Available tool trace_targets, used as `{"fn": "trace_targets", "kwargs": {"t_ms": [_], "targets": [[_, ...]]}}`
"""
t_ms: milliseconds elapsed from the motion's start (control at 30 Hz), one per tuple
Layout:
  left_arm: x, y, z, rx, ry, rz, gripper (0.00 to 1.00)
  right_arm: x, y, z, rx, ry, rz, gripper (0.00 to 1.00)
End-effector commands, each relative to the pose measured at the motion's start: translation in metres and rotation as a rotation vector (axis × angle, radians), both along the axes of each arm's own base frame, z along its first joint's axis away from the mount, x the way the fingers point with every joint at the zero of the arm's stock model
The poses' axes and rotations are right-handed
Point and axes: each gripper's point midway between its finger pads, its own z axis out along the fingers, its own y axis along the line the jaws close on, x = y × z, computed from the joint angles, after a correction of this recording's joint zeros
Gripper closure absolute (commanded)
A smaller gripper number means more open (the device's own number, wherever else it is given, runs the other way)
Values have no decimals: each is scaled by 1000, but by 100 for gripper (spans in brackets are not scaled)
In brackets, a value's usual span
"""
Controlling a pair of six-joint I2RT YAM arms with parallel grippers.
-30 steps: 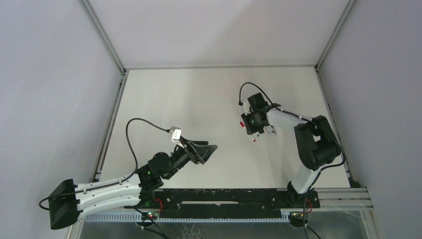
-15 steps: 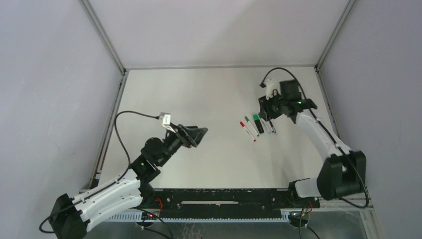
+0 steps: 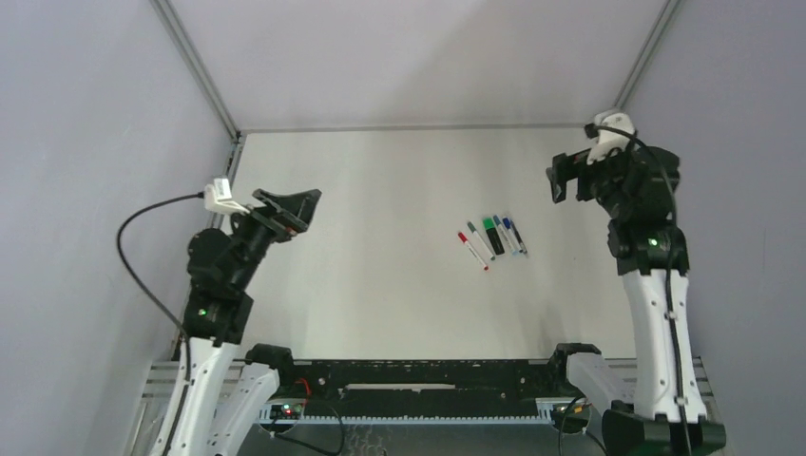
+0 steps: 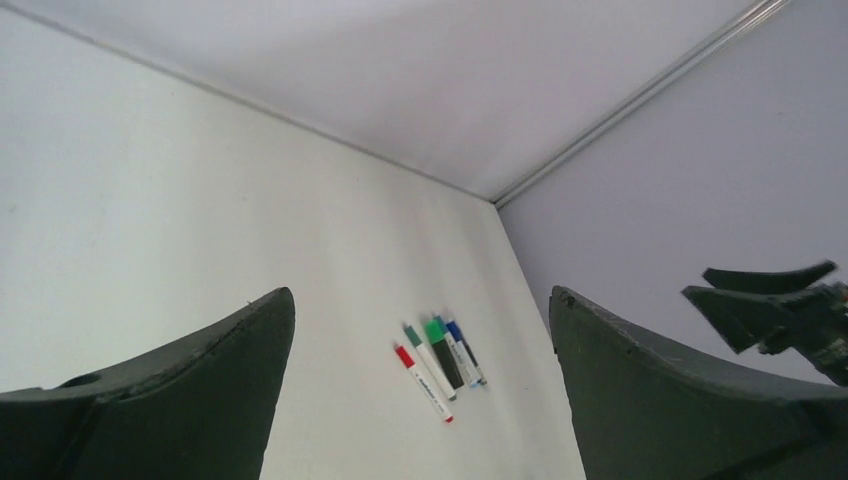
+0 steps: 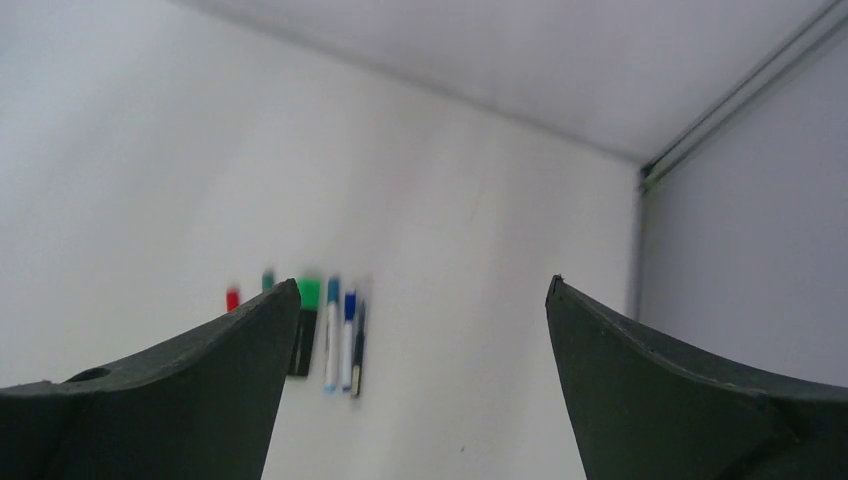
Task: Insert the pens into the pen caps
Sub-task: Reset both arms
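Note:
Several pens (image 3: 490,238) lie side by side on the white table, right of centre. One has a red cap (image 3: 463,237), one a dark green cap, one is a thicker black pen with a green cap (image 3: 491,231), and the others have blue caps. I see no loose cap. The pens also show in the left wrist view (image 4: 440,362) and, blurred, in the right wrist view (image 5: 331,331). My left gripper (image 3: 293,208) is open and empty, raised at the far left. My right gripper (image 3: 559,183) is open and empty, raised at the far right, above and behind the pens.
Grey walls with metal rails (image 3: 195,66) close in the table at the left, back and right. The arm bases stand on a black rail (image 3: 428,375) at the near edge. The right gripper's fingers show in the left wrist view (image 4: 765,297).
The right gripper has lifted off the pens and swung back to the far right. The left gripper has risen and swung to the far left. The pens stay in their row.

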Motion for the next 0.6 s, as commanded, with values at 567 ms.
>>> {"fn": "trace_targets", "kwargs": {"t_ms": [567], "targets": [[-89, 23, 111, 303, -158, -8, 0, -87, 5, 162, 249, -268, -93, 0]]}}
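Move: About 12 cm to the right hand's left, roughly level fore and aft and some 32 cm below, lies the red-capped pen; the green-capped marker lies about 7 cm left and 2 cm ahead, the blue-capped pens about 2 cm left and 2 cm ahead, all on the table. For the left hand the red-capped pen is roughly 36 cm to the right, 5 cm ahead and 31 cm down. Backing off from the finished row of capped pens, both empty hands rise towards rest. The right climbs about 16 cm and draws back half that, its fingertips tipping up nearly 20 degrees; the left climbs about 10 cm, pulling back some 7 cm and drifting slightly left. Both roll their left sides up a little, grippers staying wide open and touching nothing. ##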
